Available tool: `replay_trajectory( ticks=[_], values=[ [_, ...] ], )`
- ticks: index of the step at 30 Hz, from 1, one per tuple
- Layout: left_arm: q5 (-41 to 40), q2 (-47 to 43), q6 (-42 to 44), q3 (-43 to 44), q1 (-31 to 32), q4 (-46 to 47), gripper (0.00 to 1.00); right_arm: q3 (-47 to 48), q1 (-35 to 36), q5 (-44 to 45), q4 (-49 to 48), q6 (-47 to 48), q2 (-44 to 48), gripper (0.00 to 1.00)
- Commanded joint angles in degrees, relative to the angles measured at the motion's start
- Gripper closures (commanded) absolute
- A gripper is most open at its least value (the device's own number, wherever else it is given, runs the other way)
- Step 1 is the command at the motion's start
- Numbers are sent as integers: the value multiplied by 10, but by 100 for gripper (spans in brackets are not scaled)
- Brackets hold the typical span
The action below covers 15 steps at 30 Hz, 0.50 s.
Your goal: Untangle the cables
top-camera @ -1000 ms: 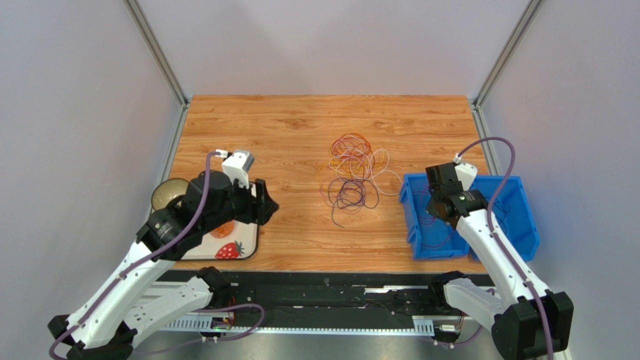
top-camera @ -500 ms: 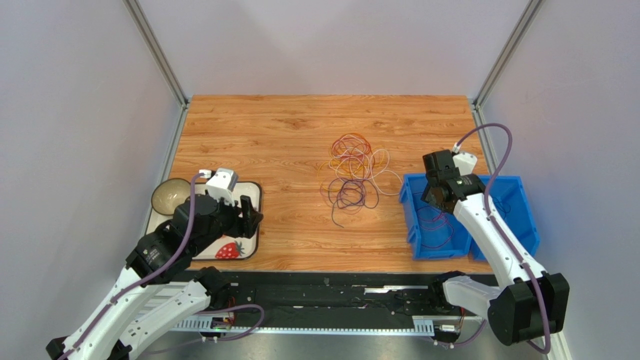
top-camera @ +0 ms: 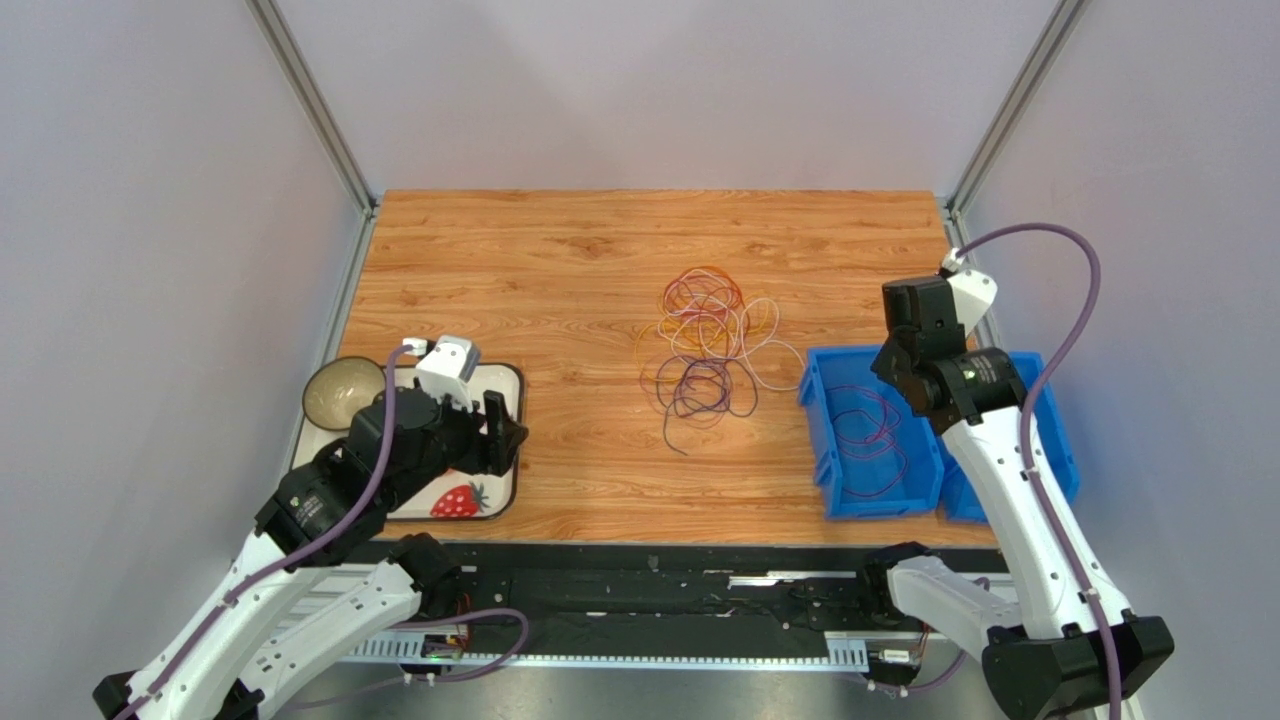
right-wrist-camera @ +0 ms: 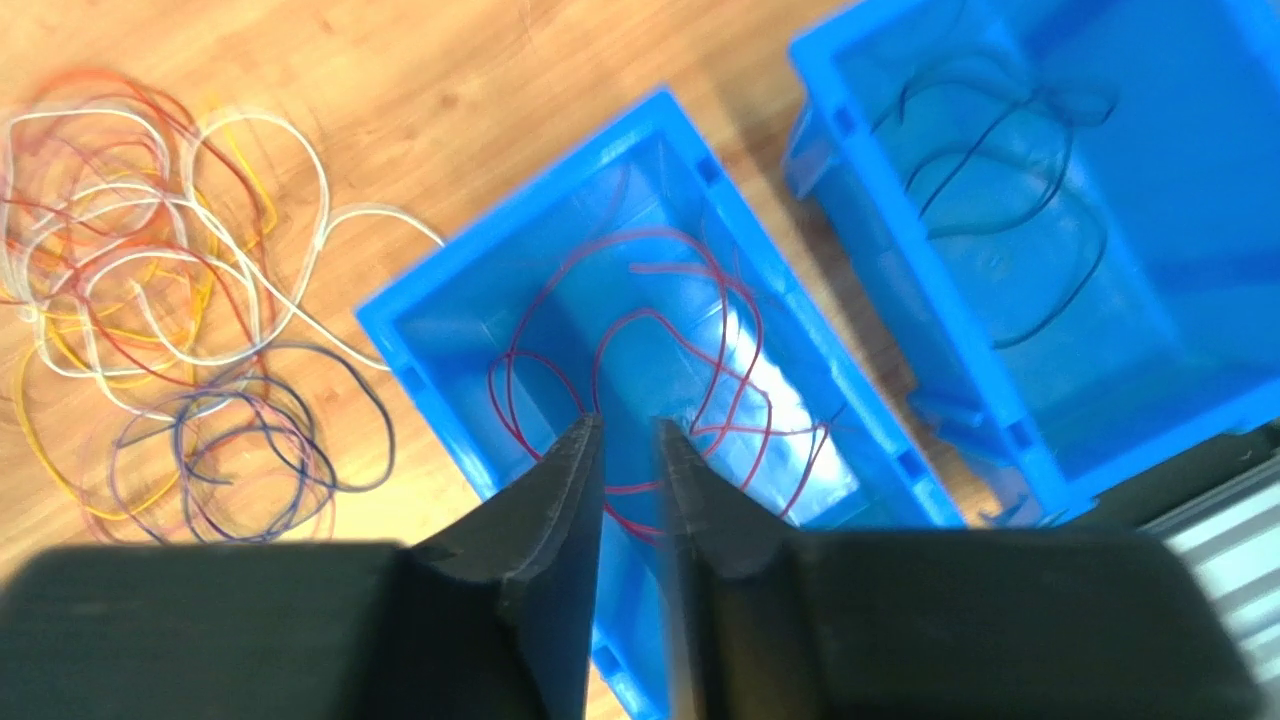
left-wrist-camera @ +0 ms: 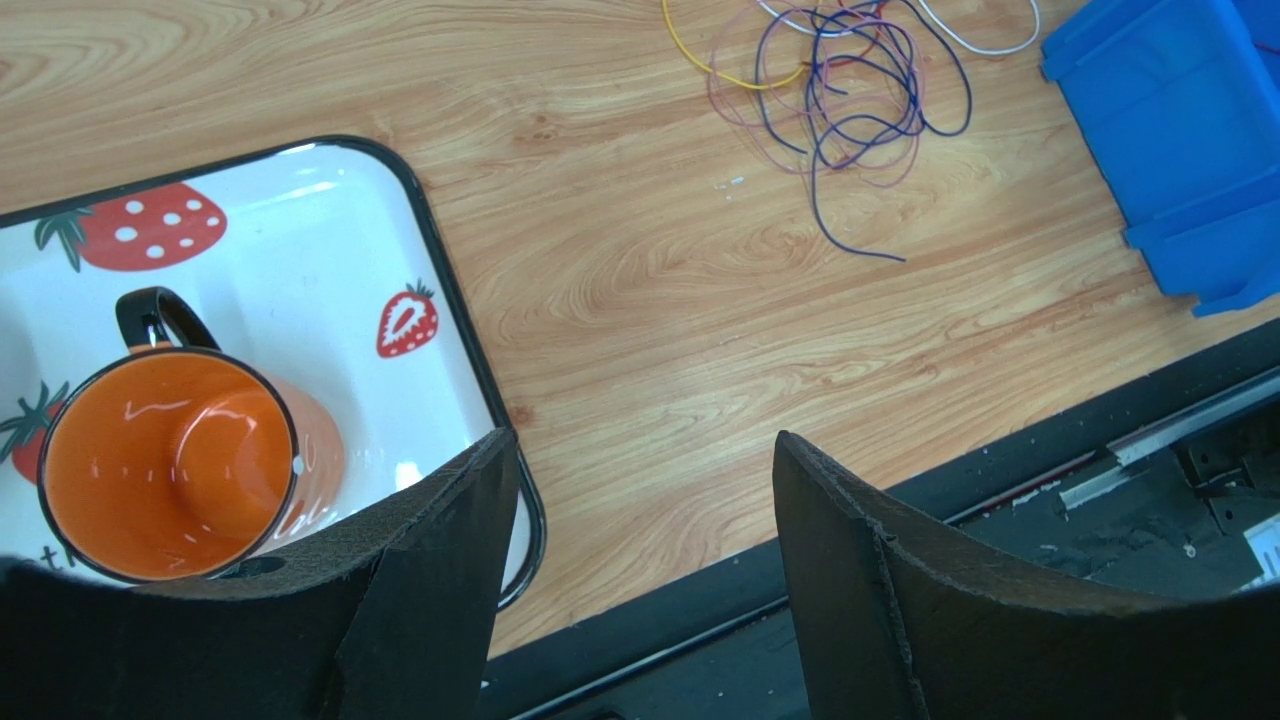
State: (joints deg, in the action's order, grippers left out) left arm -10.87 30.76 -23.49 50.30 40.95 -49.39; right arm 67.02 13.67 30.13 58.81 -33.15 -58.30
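Observation:
The tangled cables lie mid-table as thin loops of orange, red, purple, white and yellow; they also show as cables and cables in the wrist views. A separate red cable lies loose in the left blue bin, and a dark cable lies in the right blue bin. My right gripper hovers above the left bin, its jaws a narrow gap apart with nothing between them. My left gripper stands wide open and empty over the tray's right side.
A white strawberry-print tray holds an orange mug at the near left. The two blue bins sit side by side at the near right. Grey walls close in the table on three sides.
The right gripper let the red cable go into the left bin, rose up and away, and its jaws narrowed again. The left arm drew back toward the tray, then held still.

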Motion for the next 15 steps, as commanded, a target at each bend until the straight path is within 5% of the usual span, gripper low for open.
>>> replay_trajectory(
  ticks=[1,6,15],
  values=[
    [3,-3,7,-5,1,20,29,-80,0,-32,-37,-23,-4,81],
    [4,-6,6,-6,1,18,29,-132,-4,-26,-76,-37,-22,98],
    [-2,-17,9,-7,1,19,29,-208,-15,12,-138,-31,-98,100]
  ],
)
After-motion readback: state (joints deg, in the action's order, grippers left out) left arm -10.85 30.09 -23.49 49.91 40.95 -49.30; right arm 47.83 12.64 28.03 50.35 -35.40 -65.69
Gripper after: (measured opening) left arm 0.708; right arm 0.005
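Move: The red cable lies loosely on the floor of the nearer blue bin, almost under the right hand: roughly 1 cm ahead, 3 cm to its right and 21 cm below. The second bin stands about 23 cm to the right of this hand, practically in line with the cable. To the hand's left, the blue cable lies some 22 cm over and 10 cm ahead, and the orange-white tangle about 19 cm left and 24 cm ahead. From the left hand, the red cable is about 10 cm ahead and 52 cm right, 22 cm lower. The right hand, empty, plunges about 13 cm down into the nearer blue bin towards the red cable on its floor, easing back only some 2 cm, and is still sinking at the end. On the way the part-open fingers shut completely on nothing, and the wrist tips them about 15 degrees more steeply down, so the closed tips come in low over the coil; a touch on it can't be seen. ##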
